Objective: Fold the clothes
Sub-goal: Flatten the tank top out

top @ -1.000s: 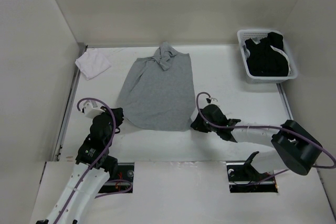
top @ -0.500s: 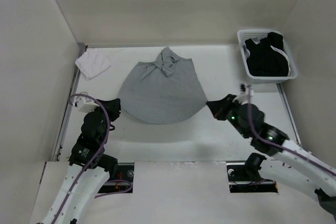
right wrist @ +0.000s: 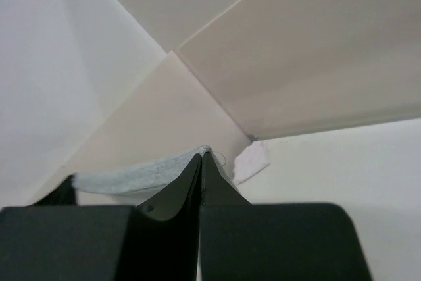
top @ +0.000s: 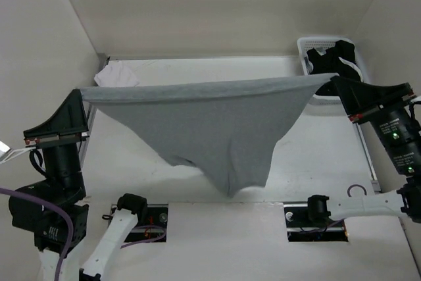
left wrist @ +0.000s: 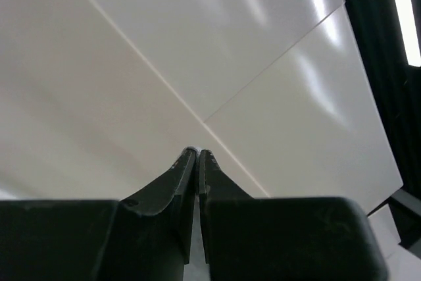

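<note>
The clothes, a light grey tank top (top: 210, 123), hang in the air above the table, stretched wide by one edge between both arms. The rest sags to a point near the front. My left gripper (top: 80, 93) is raised at the left, shut on one end of that edge. In the left wrist view its tips (left wrist: 197, 151) pinch only a sliver of grey. My right gripper (top: 333, 78) is raised at the right, shut on the other end. In the right wrist view the grey fabric (right wrist: 131, 177) runs left from the closed tips (right wrist: 202, 153).
A white basket (top: 304, 47) at the back right holds a black garment (top: 342, 54) with white trim. A small white cloth (top: 115, 76) lies at the back left corner, partly behind the stretched fabric, and also shows as the white cloth (right wrist: 251, 161) in the right wrist view. White walls enclose the table.
Both arms rose from the table and moved apart, lifting the tank top off the surface by its edge. The right gripper closed on the fabric. The garment went from lying flat to hanging stretched.
</note>
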{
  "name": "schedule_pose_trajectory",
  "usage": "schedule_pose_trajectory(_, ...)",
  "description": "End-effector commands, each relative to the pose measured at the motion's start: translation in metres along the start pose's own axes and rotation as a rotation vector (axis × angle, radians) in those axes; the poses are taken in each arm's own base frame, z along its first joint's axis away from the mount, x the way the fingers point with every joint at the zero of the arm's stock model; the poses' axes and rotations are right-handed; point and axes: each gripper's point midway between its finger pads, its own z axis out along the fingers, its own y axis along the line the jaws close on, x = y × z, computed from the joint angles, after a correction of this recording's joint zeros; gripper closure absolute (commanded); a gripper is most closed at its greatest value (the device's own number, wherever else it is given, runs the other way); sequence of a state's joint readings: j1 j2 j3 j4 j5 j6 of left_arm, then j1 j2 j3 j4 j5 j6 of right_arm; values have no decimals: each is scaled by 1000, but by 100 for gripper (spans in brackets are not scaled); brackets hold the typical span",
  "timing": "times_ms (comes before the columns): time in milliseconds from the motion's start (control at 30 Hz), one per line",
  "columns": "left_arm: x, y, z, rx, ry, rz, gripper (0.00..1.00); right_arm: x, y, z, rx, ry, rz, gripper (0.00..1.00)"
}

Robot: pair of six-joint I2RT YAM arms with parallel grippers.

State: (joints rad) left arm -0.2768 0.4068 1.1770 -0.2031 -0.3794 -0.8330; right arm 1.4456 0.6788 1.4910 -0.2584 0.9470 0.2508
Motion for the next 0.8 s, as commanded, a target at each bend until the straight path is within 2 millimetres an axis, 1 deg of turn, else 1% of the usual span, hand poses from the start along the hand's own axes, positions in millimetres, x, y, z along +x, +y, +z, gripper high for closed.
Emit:
schedule_pose_trajectory(0,-3,3,22,-40,-48,52,98,0,3,27,107,-75,-265,100)
schedule_pose_trajectory(33,5,12,29,-66,-41,68,98,-3,6,36,122,-115,-317,100)
schedule_pose_trajectory(67,15,23,37,-98,-28,81,98,-1,6,43,134,-130,-350,100)
schedule_pose_trajectory(100,28,36,47,-130,-13,97,98,4,6,55,145,-143,-394,100)
schedule_pose_trajectory(167,54,67,69,-203,12,134,98,16,-6,89,179,-152,-475,100)
schedule_pose_trajectory(200,68,83,79,-239,28,148,98,30,-14,109,179,-117,-488,100)
schedule_pose_trajectory(233,78,97,90,-272,30,163,98,43,-26,130,184,-76,-479,100)
schedule_pose_trajectory(267,88,113,101,-308,34,180,98,53,-45,152,197,-37,-460,100)
schedule_pose_trajectory(300,97,124,113,-332,42,191,98,63,-63,174,200,2,-436,100)
schedule_pose_trajectory(367,112,139,137,-356,51,201,98,70,-94,210,206,28,-396,100)
schedule_pose_trajectory(433,120,141,162,-361,55,204,98,68,-117,243,236,29,-399,100)
schedule_pose_trajectory(467,121,138,175,-356,53,209,98,66,-122,255,245,33,-400,100)
schedule_pose_trajectory(533,120,127,197,-335,40,208,98,55,-123,275,255,27,-410,100)
schedule_pose_trajectory(567,117,120,207,-319,35,206,98,48,-121,281,254,19,-411,100)
schedule_pose_trajectory(600,113,114,212,-305,28,205,98,36,-120,287,257,1,-415,100)
schedule_pose_trajectory(667,100,99,224,-272,3,205,98,17,-110,293,239,-24,-418,100)
schedule_pose_trajectory(767,81,81,233,-237,-32,206,98,-7,-89,293,209,-62,-417,100)
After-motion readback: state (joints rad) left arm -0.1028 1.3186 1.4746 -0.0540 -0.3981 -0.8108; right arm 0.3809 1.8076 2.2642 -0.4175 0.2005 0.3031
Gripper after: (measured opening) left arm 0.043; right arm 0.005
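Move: Both grippers hold the tank top's hem high over the near table. The open middle of the table, where the tank top is headed, lies about 25 cm ahead and 24 cm right of the left hand, roughly 52 cm below; from the right hand, about 25 cm ahead, 22 cm left and 53 cm below. A white cloth sits some 44 cm ahead and 16 cm left of the left hand, the laundry basket 43 cm ahead and 25 cm right of the right hand. Keep both grippers shut on the hem corners and fling the tank top forward together: swing the left about 30 cm out and the right about 35 cm, dipping as they go, then lift both again at the end. Let the left wrist tip down; bring the right some 7 cm inward, turning it clockwise with its left side sinking. ##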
